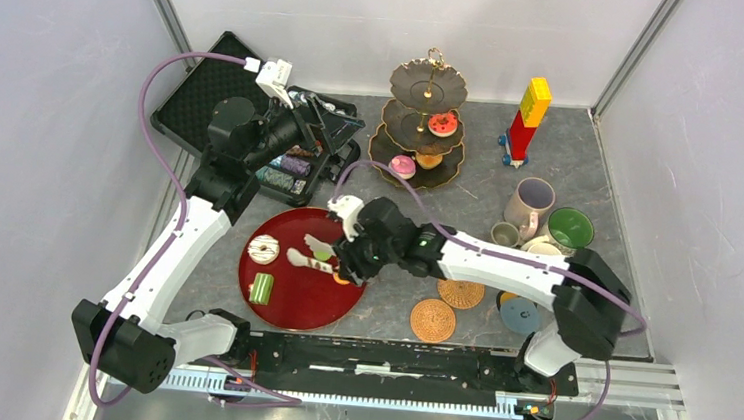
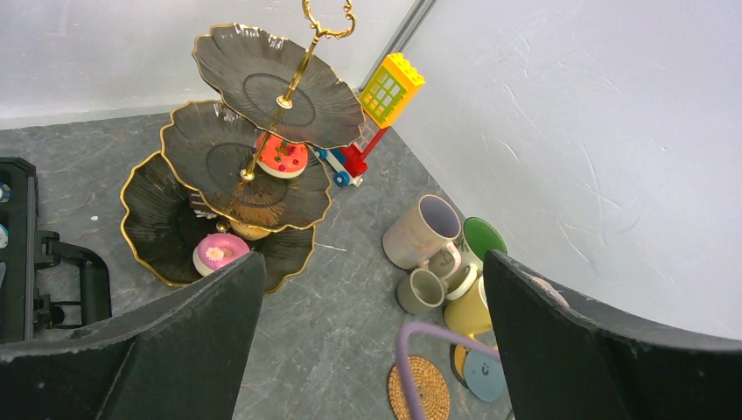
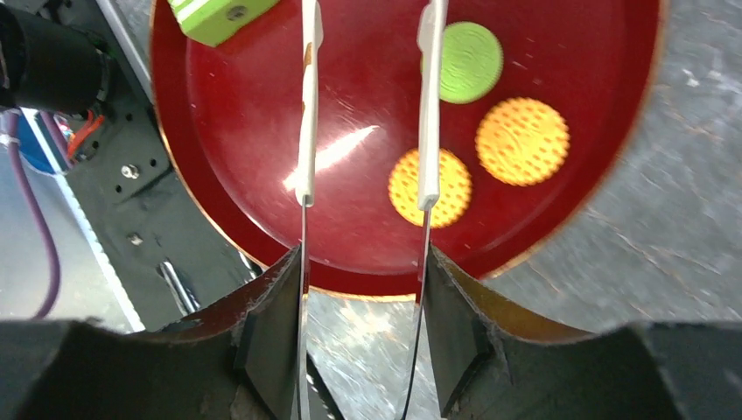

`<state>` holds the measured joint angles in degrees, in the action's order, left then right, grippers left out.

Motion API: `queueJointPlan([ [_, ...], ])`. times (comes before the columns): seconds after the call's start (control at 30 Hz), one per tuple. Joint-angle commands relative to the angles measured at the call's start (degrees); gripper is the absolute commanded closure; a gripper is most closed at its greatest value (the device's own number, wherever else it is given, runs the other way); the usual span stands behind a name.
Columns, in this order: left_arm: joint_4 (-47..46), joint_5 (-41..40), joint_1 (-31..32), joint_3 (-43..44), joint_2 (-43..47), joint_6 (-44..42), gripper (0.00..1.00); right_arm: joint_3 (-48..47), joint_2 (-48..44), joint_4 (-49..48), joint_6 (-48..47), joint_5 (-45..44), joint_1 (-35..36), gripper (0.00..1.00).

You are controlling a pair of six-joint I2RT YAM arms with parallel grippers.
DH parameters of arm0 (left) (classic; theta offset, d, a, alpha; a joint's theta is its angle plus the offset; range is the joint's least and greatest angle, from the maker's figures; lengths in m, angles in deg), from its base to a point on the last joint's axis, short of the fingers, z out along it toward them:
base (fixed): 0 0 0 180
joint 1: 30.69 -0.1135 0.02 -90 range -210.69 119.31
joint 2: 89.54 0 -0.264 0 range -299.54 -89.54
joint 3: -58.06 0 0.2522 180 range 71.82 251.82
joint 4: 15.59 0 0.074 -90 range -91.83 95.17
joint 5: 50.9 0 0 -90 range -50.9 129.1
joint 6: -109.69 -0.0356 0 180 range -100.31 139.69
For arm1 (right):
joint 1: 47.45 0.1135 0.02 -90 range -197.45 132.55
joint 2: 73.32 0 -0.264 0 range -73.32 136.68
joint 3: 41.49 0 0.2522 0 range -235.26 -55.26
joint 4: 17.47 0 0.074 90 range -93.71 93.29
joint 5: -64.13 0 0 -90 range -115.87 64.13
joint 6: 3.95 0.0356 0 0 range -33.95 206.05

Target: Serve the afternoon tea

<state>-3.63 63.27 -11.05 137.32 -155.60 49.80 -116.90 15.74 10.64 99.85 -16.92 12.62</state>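
My right gripper (image 3: 363,262) is half open, holding the metal tongs (image 3: 306,131), one tong arm against each finger. The tongs reach over the red tray (image 3: 227,114), their white tips apart and holding nothing. One tip lies over an orange macaron (image 3: 429,186); another orange macaron (image 3: 522,140), a green macaron (image 3: 470,61) and a green cake (image 3: 219,13) sit nearby. A white donut (image 1: 263,250) lies at the tray's left. The three-tier stand (image 1: 425,124) carries a red donut (image 2: 282,157) and a pink donut (image 2: 219,252). My left gripper (image 2: 374,262) hangs open and empty, left of the stand.
Lilac mug (image 1: 529,202), green-lined mug (image 1: 570,229), small grey mug (image 1: 504,235) and yellow mug (image 2: 468,308) cluster at the right. Two woven coasters (image 1: 433,320) and a blue coaster (image 1: 520,314) lie near the front. A block tower (image 1: 528,117) stands back right, an open black case (image 1: 207,92) back left.
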Motion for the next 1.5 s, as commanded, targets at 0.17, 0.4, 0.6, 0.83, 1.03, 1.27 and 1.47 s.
queueJointPlan([
  [0.17,-0.75,0.37,0.22,1.17,0.65,0.94,0.00,-11.12,8.31,-4.65,2.40,-3.34,5.06,0.42],
  [0.4,-0.75,0.52,0.23,1.13,0.07,1.01,0.00,-14.64,12.71,-4.66,0.98,-6.00,7.07,0.38],
  [0.6,-0.76,0.62,0.20,1.21,0.37,1.14,0.00,-17.40,15.89,-3.31,-1.40,-7.74,8.04,0.35],
  [0.83,-0.75,0.72,0.19,1.21,0.31,1.14,0.00,-19.66,18.51,-2.57,-3.04,-10.36,8.64,0.34],
  [1.03,-0.75,0.89,0.15,1.22,0.02,1.33,0.00,-8.26,13.70,-11.64,-7.84,-7.47,9.53,0.11],
  [1.27,-0.75,1.04,0.16,1.29,-0.53,1.36,0.00,-3.25,15.19,-18.17,-11.00,-5.89,9.80,0.05],
  [1.47,-0.75,1.06,0.17,1.39,-0.19,1.33,0.00,-3.76,19.01,-21.27,-11.42,-8.49,10.41,0.04],
])
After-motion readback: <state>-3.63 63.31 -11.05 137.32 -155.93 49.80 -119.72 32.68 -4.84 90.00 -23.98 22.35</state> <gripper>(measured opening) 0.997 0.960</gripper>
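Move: The right hand holds the tongs above the right part of the red plate, whose middle is about 10 cm to its left and 10 cm below. The near orange cookie is almost beneath, about 2 cm left and 1 cm ahead; the green round cookie is 5 cm ahead, 6 cm left; the green cake is 4 cm back, 18 cm left. From the left hand, the plate's middle is some 15 cm back, 6 cm left, 35 cm down. The right hand carries the tongs left about 9 cm over the plate, then sinks and opens, releasing them. ##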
